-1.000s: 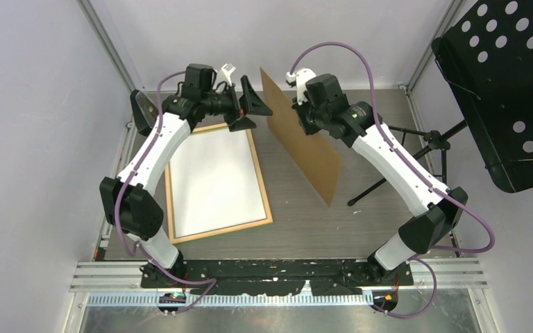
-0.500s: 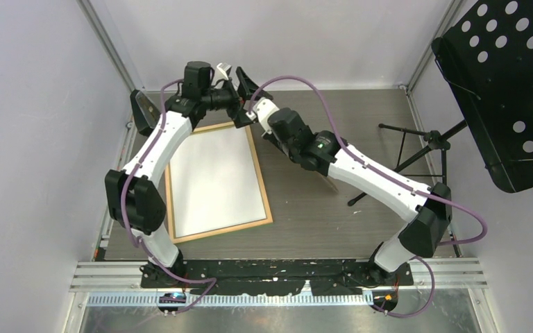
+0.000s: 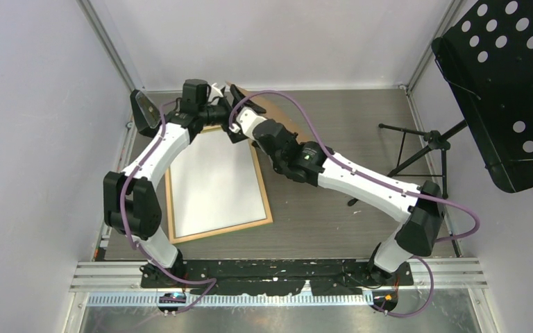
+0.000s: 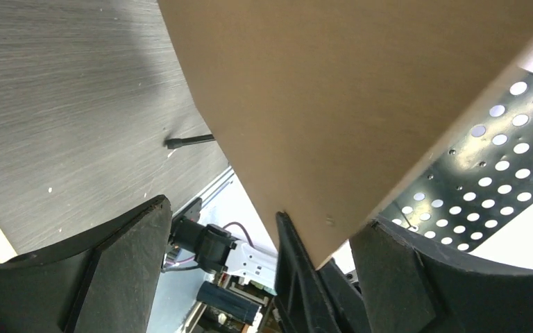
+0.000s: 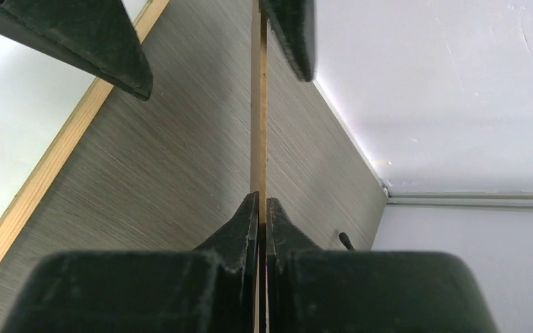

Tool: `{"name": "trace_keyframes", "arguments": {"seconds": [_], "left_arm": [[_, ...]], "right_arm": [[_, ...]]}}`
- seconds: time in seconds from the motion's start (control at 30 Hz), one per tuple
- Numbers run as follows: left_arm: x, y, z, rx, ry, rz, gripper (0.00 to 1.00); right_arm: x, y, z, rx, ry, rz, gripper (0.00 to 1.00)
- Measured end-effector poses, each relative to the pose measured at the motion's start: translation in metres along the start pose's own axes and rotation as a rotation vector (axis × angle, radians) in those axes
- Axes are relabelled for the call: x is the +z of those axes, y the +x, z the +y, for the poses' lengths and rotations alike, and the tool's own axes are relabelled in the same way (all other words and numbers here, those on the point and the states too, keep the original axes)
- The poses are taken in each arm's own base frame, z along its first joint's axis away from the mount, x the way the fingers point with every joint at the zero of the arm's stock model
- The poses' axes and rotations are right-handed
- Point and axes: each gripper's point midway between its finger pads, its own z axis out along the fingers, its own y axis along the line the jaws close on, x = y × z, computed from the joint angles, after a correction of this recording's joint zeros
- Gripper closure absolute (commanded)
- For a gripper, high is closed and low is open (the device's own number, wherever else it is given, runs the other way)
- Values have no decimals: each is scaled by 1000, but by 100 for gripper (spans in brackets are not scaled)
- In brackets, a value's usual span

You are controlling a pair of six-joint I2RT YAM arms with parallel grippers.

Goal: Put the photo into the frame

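The frame lies flat on the table's left half, its light wood side up. A plain white sheet fills it; I cannot tell whether this is the photo face down. My right gripper reaches across to the frame's far right corner and is shut on the edge of a brown hardboard sheet, held on edge between its fingertips. My left gripper is open, its fingers either side of the board's corner without pinching it.
A black perforated music stand hangs over the right side, its tripod legs on the table. The back wall and corner rail are close behind the grippers. Both grippers meet above the frame's far end.
My right arm has swung the brown board left and down from mid-table to the frame's far corner, bringing it between my left gripper's open fingers. The left gripper shifted slightly down and toward the front.
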Motion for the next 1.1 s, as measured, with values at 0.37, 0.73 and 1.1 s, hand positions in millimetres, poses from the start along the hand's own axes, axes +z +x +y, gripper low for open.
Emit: {"name": "trace_keyframes", "arguments": {"seconds": [0.37, 0.73, 1.1], "left_arm": [[-2, 0, -9, 12, 34, -17, 11], [8, 3, 18, -31, -4, -23, 31], [10, 8, 24, -44, 9, -22, 57]], "right_arm": [[13, 6, 26, -89, -10, 38, 95], [11, 4, 43, -147, -15, 27, 94], [18, 11, 52, -187, -4, 49, 95]]}}
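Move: The brown backing board is pinched by the right hand on its upper edge, its middle roughly 12 cm below that hand. From the left hand, which goes for the upper edge near its far-left end between its open fingers, the board's middle is about 10 cm right, 3 cm back and 12 cm down. The frame's middle lies some 11 cm left, 10 cm back and 27 cm below the left hand; from the right hand, about 22 cm left, 7 cm back and 28 cm below. The backing board is lowered about 5 cm by the right hand, which keeps its pinch, shifts some 2.5 cm left towards the frame side and rolls about 10 degrees, left side down. The left hand, fingers astride the board's upper edge, rises a little, then sinks with it to end about 2.5 cm lower, closing from wide open to half open around the edge; it has not yet clamped. ##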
